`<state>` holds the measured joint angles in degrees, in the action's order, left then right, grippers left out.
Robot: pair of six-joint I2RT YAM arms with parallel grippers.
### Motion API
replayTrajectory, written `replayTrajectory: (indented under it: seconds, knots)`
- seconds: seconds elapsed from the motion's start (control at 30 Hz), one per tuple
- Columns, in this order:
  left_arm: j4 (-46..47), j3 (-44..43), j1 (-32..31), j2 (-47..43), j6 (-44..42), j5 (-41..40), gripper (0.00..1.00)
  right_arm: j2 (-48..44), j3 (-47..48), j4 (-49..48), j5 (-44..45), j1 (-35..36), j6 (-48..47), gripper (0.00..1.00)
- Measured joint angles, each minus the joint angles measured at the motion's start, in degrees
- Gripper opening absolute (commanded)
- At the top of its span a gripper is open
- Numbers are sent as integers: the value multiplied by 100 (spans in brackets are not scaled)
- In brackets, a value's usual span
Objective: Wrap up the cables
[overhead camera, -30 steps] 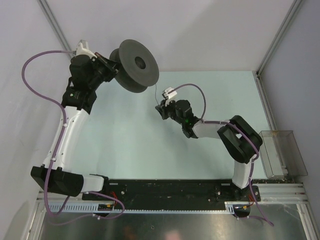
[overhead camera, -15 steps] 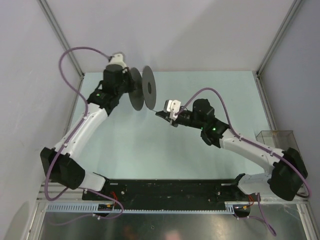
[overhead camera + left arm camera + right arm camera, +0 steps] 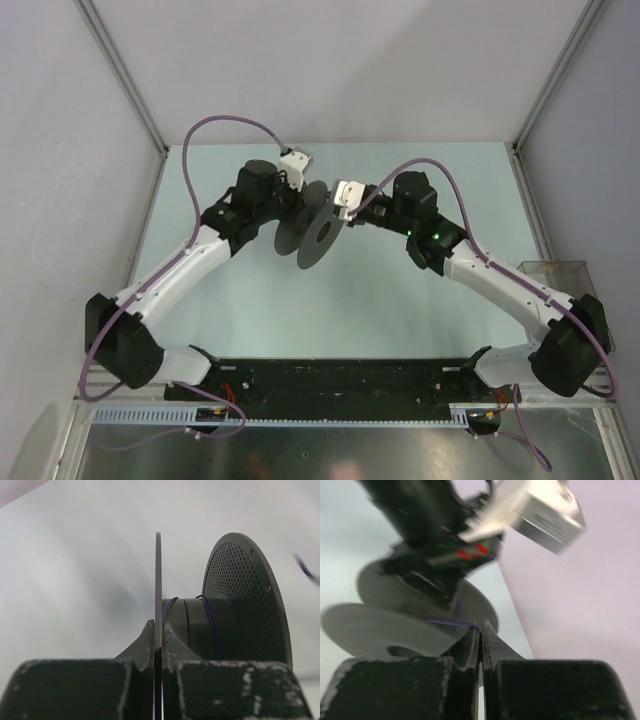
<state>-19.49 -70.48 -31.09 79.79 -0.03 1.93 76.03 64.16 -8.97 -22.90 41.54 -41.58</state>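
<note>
A dark grey spool (image 3: 322, 240) hangs above the table's middle, held by one flange. My left gripper (image 3: 293, 207) is shut on that thin flange (image 3: 158, 580), seen edge-on between the jaws of the left gripper (image 3: 158, 628). The cable (image 3: 214, 625), a thin purple wire, loops around the hub beside the perforated far flange (image 3: 247, 600). My right gripper (image 3: 337, 212) sits just right of the spool. In the right wrist view the right gripper (image 3: 480, 626) is shut on the cable (image 3: 451, 623), which runs left toward the spool (image 3: 380, 630). The cable is too thin to show from above.
A clear plastic box (image 3: 562, 306) stands at the table's right edge. Metal frame posts (image 3: 122, 75) and grey walls close in the back and sides. A black rail (image 3: 340, 380) runs along the front between the arm bases.
The left arm has swung the spool from the back left to the table's middle, turning it. The right gripper has moved up and back, close against the spool's right side.
</note>
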Motion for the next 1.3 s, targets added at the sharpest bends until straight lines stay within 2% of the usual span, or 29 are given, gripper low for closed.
replayTrajectory:
  seconds: [0.13,0.33,0.67,0.93,1.07,1.3]
  knots:
    - [125,323,13,-496,-614,804,0,223,308,208,-125,-391,-48,0]
    - [433,546,33,-1088,-1565,1829,0,328,542,763,-883,-1067,-96,0]
    - [719,994,50,-1602,-3018,2938,0,326,575,2208,-2444,-1720,-337,0]
    - [837,1014,46,-1792,-3692,3473,0,326,660,2769,-3362,-2026,-225,0]
    - [1003,1128,-2,-1934,-4081,3637,0,341,673,2702,-3766,-2149,409,0]
    - [1469,1539,-138,-2269,-4721,3668,0,756,680,1928,-4548,-2356,2599,0]
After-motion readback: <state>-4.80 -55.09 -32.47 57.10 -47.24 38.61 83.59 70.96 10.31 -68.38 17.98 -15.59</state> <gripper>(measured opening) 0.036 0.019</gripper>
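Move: The left gripper still pinches one flange's rim. The spool's middle lies level with it fore and aft, about 5 cm to its right and 4 cm below; the right gripper is some 10 cm right, 1 cm ahead and 5 cm higher. From the right gripper, which still holds the cable, the spool's middle lies about 6 cm left, 2 cm back and 8 cm below, with the left gripper's fingertips roughly 10 cm left, 1 cm back and 5 cm below. Keep the pinch on the flange and draw the left gripper back about 11 cm and up nearly as far, turning it clockwise and tipping its fingers up until they point right, nearly level. Meanwhile carry the shut right gripper, cable still held, about 4 cm forward and to the right, then down and back beside the spool's rim, pitching its fingers down some 45 degrees. ##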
